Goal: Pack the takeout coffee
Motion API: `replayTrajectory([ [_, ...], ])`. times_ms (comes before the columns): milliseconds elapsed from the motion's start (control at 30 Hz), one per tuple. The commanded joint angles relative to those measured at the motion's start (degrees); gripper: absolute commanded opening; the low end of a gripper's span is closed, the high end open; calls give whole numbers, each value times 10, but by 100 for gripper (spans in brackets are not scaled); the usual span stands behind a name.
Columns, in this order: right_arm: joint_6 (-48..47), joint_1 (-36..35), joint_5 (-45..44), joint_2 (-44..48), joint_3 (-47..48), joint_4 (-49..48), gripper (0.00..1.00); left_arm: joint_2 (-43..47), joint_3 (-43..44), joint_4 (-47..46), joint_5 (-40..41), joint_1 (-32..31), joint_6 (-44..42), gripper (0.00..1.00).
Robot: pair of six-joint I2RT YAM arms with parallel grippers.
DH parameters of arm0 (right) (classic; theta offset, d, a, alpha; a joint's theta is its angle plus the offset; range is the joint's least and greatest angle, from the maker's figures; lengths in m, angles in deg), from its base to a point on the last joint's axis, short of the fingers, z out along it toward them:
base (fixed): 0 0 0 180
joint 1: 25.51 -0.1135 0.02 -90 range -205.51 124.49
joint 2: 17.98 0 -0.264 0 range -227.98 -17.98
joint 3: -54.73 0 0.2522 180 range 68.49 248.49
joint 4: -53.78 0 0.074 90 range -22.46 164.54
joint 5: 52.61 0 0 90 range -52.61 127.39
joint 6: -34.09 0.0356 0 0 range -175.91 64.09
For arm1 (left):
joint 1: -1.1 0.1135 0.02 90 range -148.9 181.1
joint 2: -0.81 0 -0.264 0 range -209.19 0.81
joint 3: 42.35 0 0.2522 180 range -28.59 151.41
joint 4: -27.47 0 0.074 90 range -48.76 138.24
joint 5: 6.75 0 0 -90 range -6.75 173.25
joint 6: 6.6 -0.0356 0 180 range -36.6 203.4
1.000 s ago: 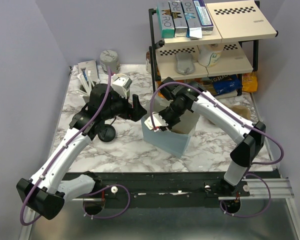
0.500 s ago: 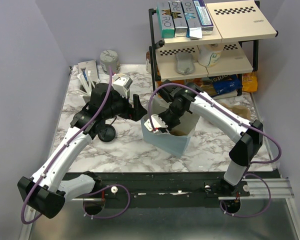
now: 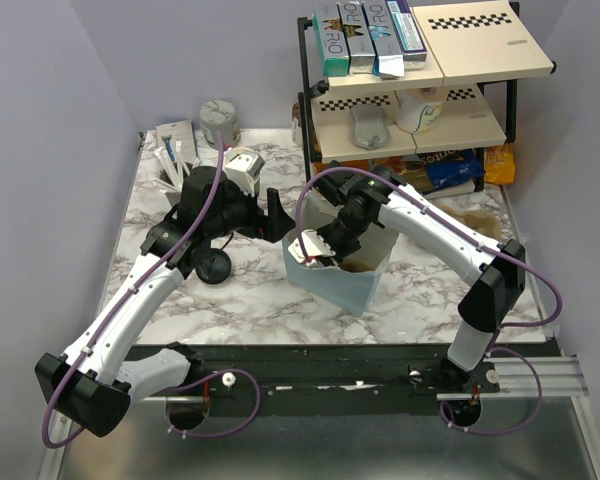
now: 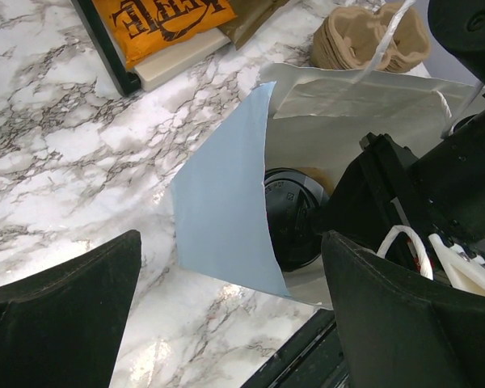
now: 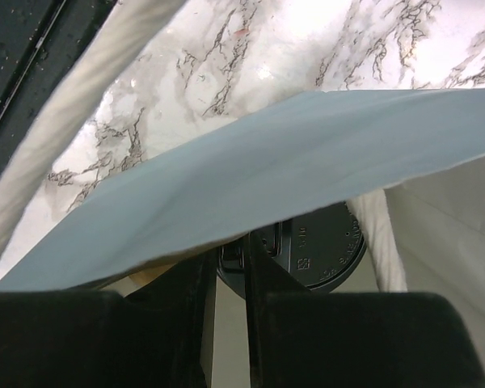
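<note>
The takeout coffee (image 4: pixel 289 212) stands inside a light blue paper bag (image 3: pixel 336 282) with a white lining; only its round black lid shows, also in the right wrist view (image 5: pixel 327 242). My right gripper (image 5: pixel 231 252) reaches down into the bag (image 5: pixel 267 170) and is shut near the lid; in the top view it (image 3: pixel 327 248) is at the bag's mouth. My left gripper (image 3: pixel 277 214) is open wide at the bag's left edge. In the left wrist view it (image 4: pixel 230 242) straddles the bag's blue wall (image 4: pixel 222 202) without gripping it.
A loose flat black lid (image 3: pixel 213 266) lies left of the bag. A black wire rack (image 3: pixel 410 100) with boxes and snack packs stands at the back right. Brown cup carriers (image 4: pixel 372 36) lie beyond the bag. A cup of paper-wrapped straws (image 3: pixel 175 155) is at the back left.
My right gripper has sunk a little deeper into the bag with the coffee. My left gripper has shifted slightly right toward the bag's edge.
</note>
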Motion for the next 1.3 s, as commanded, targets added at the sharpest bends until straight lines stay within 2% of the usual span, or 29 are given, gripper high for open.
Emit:
replayTrajectory([
  [0,8,2,9,-3,-11,11,23,1,1,-10,-13,3,6,99],
  [167,10,3,8,-6,-9,11,35,1,2,-5,-10,3,3,99],
  [467,11,3,9,0,-4,13,41,-1,2,-4,-10,4,2,99],
  [700,16,2,10,8,8,12,51,-1,6,-4,-10,4,5,99],
  [1267,33,3,-1,50,72,25,55,8,10,0,-8,4,10,99],
])
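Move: The coffee cup your right fingers still hold by its black lid is inside the paper bag; its middle lies about 2 cm ahead, 2 cm left and 5 cm below. The brown cup carrier sits low in the bag, some 2 cm back, 3 cm right and 9 cm below the right hand. From the left hand the cup lies about 3 cm back, 9 cm right and 15 cm below. Hold the right hand in place down in the bag and spread its fingers from nearly shut to about half open, so that they let go of the cup's black lid. Then lift the hand about 4 cm, nearly straight up and away from the lid, gathering speed, fingers kept open. ##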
